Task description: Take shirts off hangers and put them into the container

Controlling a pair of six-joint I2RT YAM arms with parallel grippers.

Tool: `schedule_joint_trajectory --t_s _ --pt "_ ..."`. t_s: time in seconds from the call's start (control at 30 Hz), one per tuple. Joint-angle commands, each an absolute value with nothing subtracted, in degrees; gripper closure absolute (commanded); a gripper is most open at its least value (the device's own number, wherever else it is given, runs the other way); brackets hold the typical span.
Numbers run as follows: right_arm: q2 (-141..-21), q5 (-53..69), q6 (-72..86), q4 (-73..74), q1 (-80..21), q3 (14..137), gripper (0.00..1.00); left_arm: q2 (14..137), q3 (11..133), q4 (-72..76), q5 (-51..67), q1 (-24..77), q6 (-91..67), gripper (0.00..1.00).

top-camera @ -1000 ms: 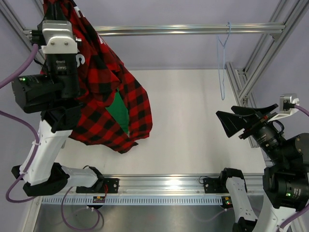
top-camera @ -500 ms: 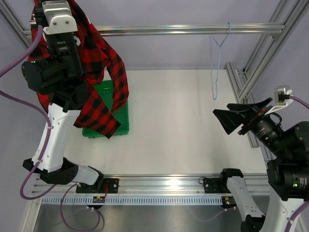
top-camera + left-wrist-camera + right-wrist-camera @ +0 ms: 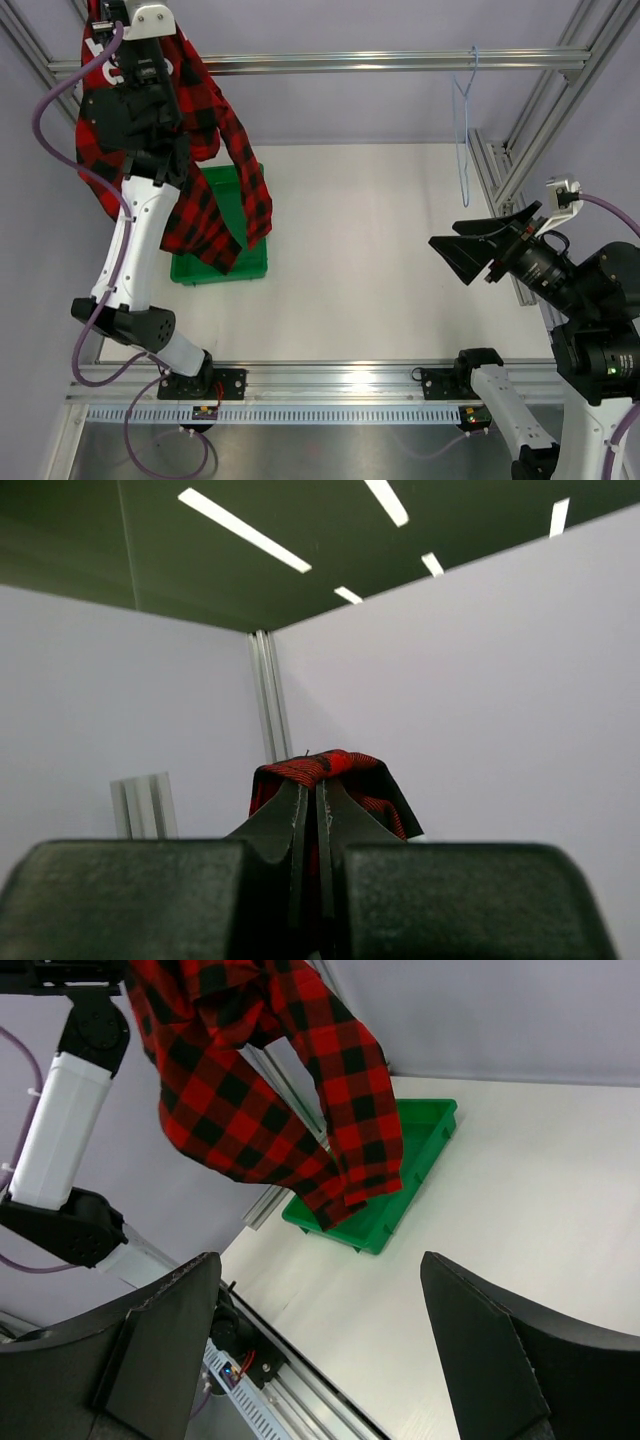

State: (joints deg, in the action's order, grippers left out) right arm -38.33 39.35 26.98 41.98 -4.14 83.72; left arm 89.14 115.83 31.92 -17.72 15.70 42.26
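My left gripper (image 3: 310, 785) is shut on a fold of the red-and-black plaid shirt (image 3: 332, 768), held high at the back left. From the raised left arm (image 3: 140, 120) the shirt (image 3: 210, 210) hangs down, its lower end dangling over the green container (image 3: 228, 272). In the right wrist view the shirt (image 3: 300, 1090) droops onto the container (image 3: 425, 1150). The light-blue wire hanger (image 3: 461, 140) hangs bare from the top rail at the back right. My right gripper (image 3: 450, 240) stands open and empty at the right, facing left, with its fingers wide apart (image 3: 320, 1260).
An aluminium rail (image 3: 380, 62) crosses the back, and frame posts (image 3: 520, 160) stand at the right near the hanger. A front rail (image 3: 340, 385) carries both arm bases. The white tabletop (image 3: 370, 250) lies between the container and my right gripper.
My left arm has moved level, shifting the shirt so that it uncovers more of the container. The hanger has swayed. My right gripper edged slightly left.
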Motion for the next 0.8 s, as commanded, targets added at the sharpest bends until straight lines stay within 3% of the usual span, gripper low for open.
schedule_joint_trajectory --t_s 0.0,0.27,0.77 --pt "-39.9 41.31 28.31 39.98 -5.27 83.4 0.1 90.26 113.13 40.23 -16.69 13.54 38.24 1.0" --pt "-40.78 39.72 26.63 41.48 -6.24 84.29 0.1 87.19 99.25 44.21 -17.05 7.21 28.13 1.0" --pt "-39.99 41.22 27.77 40.08 -6.24 83.5 0.1 78.85 83.16 47.98 -21.01 6.68 21.62 1.0"
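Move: The green container stands beneath the shirt-holding left hand's path: its middle is some 12 cm ahead of the hand, about level sideways, and roughly 68 cm below. The shirt hangs from those fingers, its middle about 30 cm straight down. The nearest stretch of the hanging rail is some 10 cm straight ahead and 20 cm lower. From the open right hand the container lies about 35 cm ahead, 57 cm left and 43 cm below. The hanging shirt is lowered towards the container, still pinched in the shut left fingers. The left hand sweeps down about 15 cm and forward about 10, drifting a little left, then eases back some 3 cm while barely sinking further. Its upward-pointing fingers tip forward about 15 degrees, and its left side dips roughly 10. ##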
